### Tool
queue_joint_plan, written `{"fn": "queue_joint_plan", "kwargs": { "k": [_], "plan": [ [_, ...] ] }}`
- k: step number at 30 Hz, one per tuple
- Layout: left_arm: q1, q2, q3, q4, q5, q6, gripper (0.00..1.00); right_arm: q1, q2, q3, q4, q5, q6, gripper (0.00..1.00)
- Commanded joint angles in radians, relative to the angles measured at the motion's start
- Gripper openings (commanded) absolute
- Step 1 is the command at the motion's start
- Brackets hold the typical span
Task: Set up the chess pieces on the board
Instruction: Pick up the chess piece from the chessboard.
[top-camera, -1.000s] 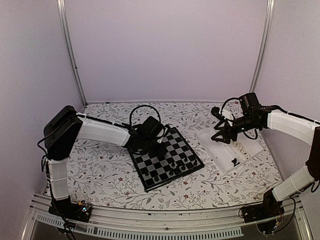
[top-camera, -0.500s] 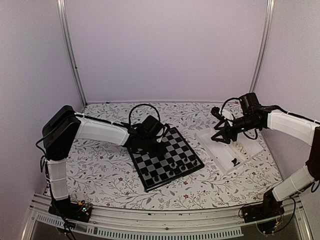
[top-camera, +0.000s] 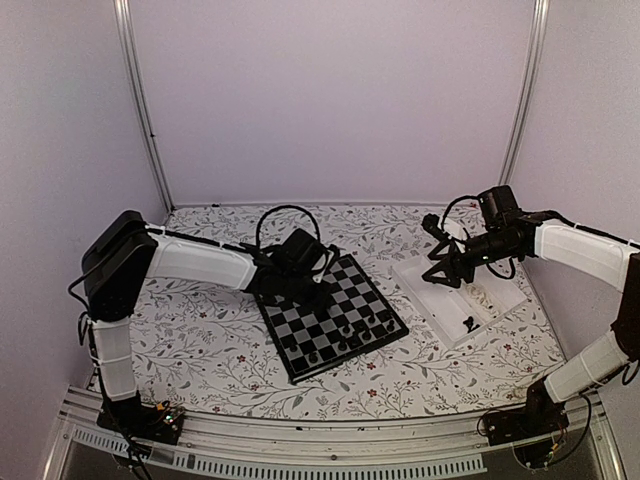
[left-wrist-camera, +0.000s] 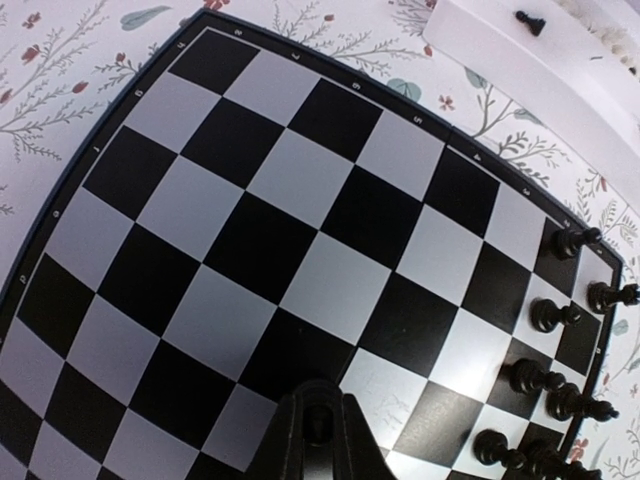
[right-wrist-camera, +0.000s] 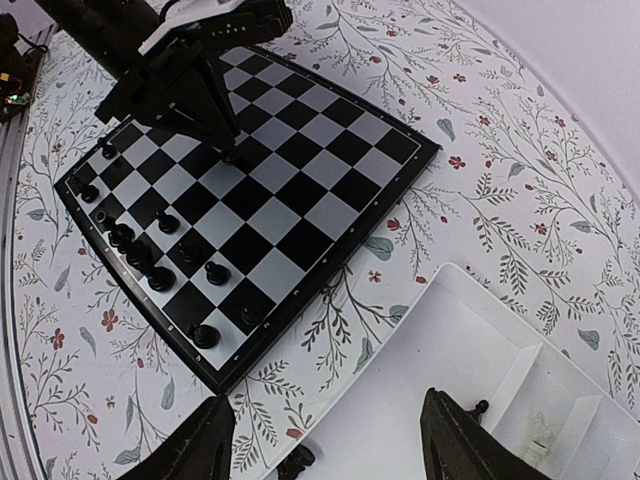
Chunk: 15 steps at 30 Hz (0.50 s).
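The board (top-camera: 300, 335) lies mid-table, with several black chess pieces (top-camera: 345, 330) standing along its near right side. My left gripper (left-wrist-camera: 318, 415) is low over the board's middle squares (left-wrist-camera: 250, 240), its fingers shut on a small black chess piece. In the right wrist view the left gripper (right-wrist-camera: 225, 140) points down at the board (right-wrist-camera: 300, 190). My right gripper (right-wrist-camera: 325, 450) hangs open and empty above the far end of the white tray (right-wrist-camera: 450, 350). It shows as the right gripper (top-camera: 445, 275) from the top.
The white tray (top-camera: 455, 295) sits right of the board. It holds one black piece (right-wrist-camera: 480, 407) by a divider, another (right-wrist-camera: 297, 462) at its near rim, and cream pieces (right-wrist-camera: 540, 430) in a side compartment. A flowered cloth (top-camera: 200, 340) covers the table.
The left arm's elbow has drifted slightly to the left. The right arm and the pieces on the board have not moved.
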Motion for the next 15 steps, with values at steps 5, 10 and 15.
{"fn": "queue_joint_plan", "kwargs": {
  "k": [5, 10, 15],
  "plan": [
    [-0.054, -0.171, -0.054, -0.074, -0.006, 0.034, 0.06, 0.004, 0.011, -0.007, -0.007, -0.020, -0.010, 0.67],
    [-0.109, -0.277, -0.142, -0.086, 0.037, 0.104, 0.06, 0.003, 0.014, -0.005, -0.007, -0.019, -0.011, 0.68],
    [-0.135, -0.317, -0.215, -0.102, 0.084, 0.116, 0.06, 0.004, 0.014, -0.004, -0.007, -0.021, -0.010, 0.68]
  ]
}}
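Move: Roughly 9 cm back towards the base, and neither left nor right of the left hand, lies the gap in the second row, its surface some 4 cm lower. The row pawn right of the gap stands about 7 cm back and 6 cm right of the hand, the corner pawn 13 cm back and 6 cm left, and a back-row piece 11 cm back and 4 cm right. From the right hand, the gap lies about 8 cm back, 25 cm left and 14 cm below. Lifting the already pinched black chess piece from the middle of the board, the left hand rises first, then swings back towards its base and the rows of set-up pieces, ending about 7 cm higher and 8 cm farther back. The wrist turns some 10 degrees clockwise, while the fingers keep their shut grip on the piece's top. ##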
